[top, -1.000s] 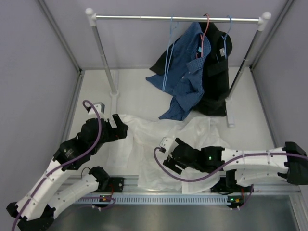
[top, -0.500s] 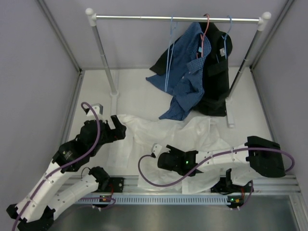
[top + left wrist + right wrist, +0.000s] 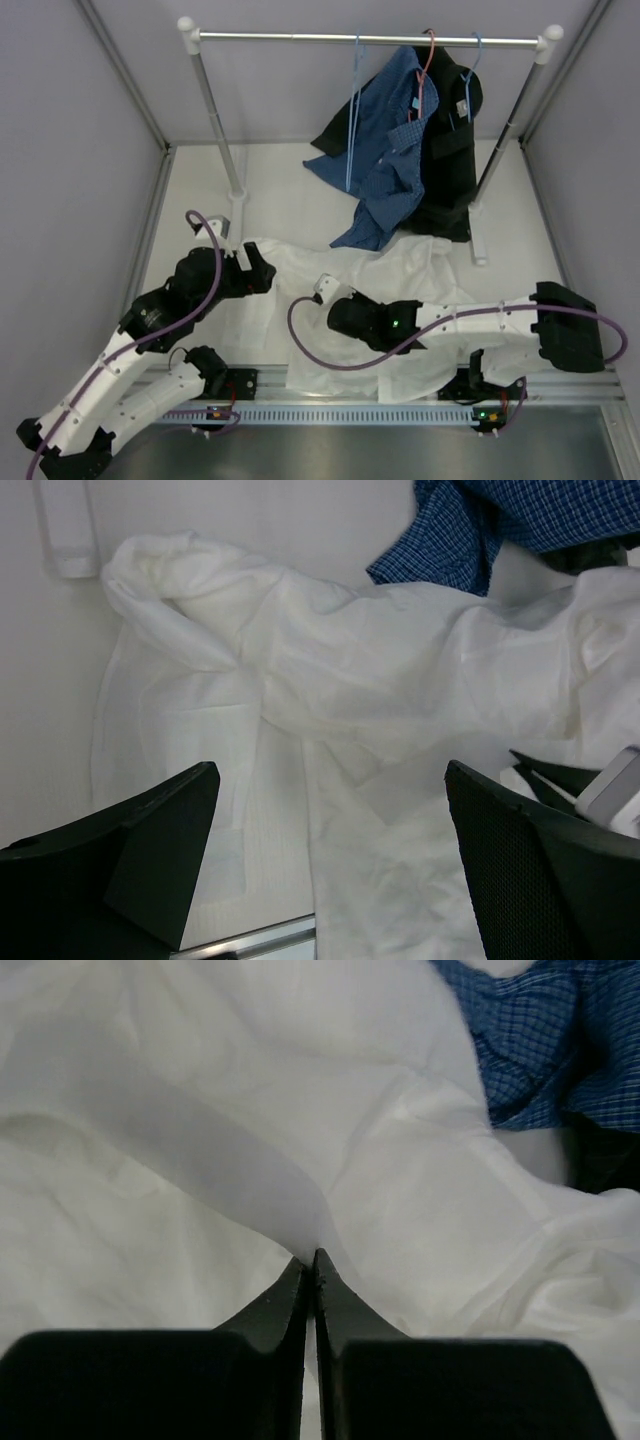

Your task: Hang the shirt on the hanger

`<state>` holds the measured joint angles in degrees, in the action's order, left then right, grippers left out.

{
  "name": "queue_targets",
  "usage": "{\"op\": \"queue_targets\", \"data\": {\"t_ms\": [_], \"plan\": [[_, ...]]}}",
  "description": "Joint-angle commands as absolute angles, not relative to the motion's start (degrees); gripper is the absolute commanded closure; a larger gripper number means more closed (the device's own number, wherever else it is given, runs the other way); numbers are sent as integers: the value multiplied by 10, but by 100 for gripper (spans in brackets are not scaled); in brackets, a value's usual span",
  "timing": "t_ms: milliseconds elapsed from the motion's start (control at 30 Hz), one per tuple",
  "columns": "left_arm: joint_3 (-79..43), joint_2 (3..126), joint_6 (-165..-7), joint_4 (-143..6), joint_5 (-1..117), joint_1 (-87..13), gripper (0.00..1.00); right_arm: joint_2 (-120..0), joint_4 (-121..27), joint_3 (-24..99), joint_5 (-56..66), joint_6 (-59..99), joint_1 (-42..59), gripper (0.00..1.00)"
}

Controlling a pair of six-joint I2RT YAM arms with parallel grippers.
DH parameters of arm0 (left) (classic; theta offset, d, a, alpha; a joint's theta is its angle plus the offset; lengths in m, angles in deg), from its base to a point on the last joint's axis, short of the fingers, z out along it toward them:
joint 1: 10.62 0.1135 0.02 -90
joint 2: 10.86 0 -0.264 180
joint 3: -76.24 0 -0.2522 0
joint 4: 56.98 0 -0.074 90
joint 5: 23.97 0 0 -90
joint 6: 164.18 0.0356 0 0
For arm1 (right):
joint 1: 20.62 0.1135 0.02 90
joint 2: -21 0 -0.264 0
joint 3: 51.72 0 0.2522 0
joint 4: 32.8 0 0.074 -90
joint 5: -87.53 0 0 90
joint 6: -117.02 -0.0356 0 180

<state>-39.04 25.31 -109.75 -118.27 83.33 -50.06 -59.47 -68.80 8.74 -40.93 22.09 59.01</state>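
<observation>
The white shirt (image 3: pixel 275 285) lies crumpled across the table's near half. My right gripper (image 3: pixel 336 316) is down on its middle. In the right wrist view this gripper (image 3: pixel 312 1255) is shut, with a raised fold of the shirt (image 3: pixel 200 1160) pinched at its tips. My left gripper (image 3: pixel 253 268) hovers over the shirt's left part, and its jaws (image 3: pixel 330 770) stand wide open with nothing between them above the cloth (image 3: pixel 350 680). The thin light-blue hanger (image 3: pixel 350 120) hangs bare by its hook on the rail (image 3: pixel 280 37) at the back.
A blue checked shirt (image 3: pixel 385 150) on a red hanger (image 3: pixel 428 60) and a black garment (image 3: pixel 450 150) hang right of the light-blue hanger, their hems reaching the table. The rack's slanted posts (image 3: pixel 215 110) (image 3: pixel 500 150) stand left and right. Grey walls enclose the sides.
My right gripper has moved slightly toward the back over the shirt's middle and closed on a fold of it. My left gripper has shifted slightly right and stays open.
</observation>
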Motion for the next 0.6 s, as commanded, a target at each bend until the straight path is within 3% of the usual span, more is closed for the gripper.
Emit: {"op": "queue_targets", "data": {"t_ms": [0, 133, 333, 467, 567], "plan": [[-424, 267, -1085, -1079, 748, -502, 2, -533, -657, 139, -377, 226, 524, 100], [-481, 263, -1072, -952, 636, -507, 2, -520, -684, 185, -285, 236, 440, 100], [-531, 247, -1044, -846, 647, -535, 2, -568, -738, 285, -219, 246, 374, 100], [-546, 287, -1043, -823, 724, -600, 2, -605, -763, 328, -204, 243, 350, 100], [-541, 343, -1045, -820, 866, -688, 3, -629, -773, 353, -186, 239, 339, 100]]}}
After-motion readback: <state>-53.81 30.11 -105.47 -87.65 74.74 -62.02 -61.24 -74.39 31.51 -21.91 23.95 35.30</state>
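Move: The white shirt is already pinched in the shut right fingers; from the open left hand that gripped part lies about 17 cm to the right, some 3 cm back and 14 cm lower. From the right hand, the near end of the empty blue hanger is roughly 14 cm ahead, 1 cm left and 24 cm up. The plaid shirt's cuff lies about 20 cm straight ahead of the right hand and 3 cm below. The shirt, still pinched, is carried quickly up and forward by the right hand, about 10 cm each way, towards the blue hanger and the plaid cuff; the right wrist rolls its left side up about 20 degrees as it goes. Meanwhile the left hand sweeps some 10 cm right and sinks slightly towards the lifted part, turning about 20 degrees clockwise with its fingers kept wide open. ##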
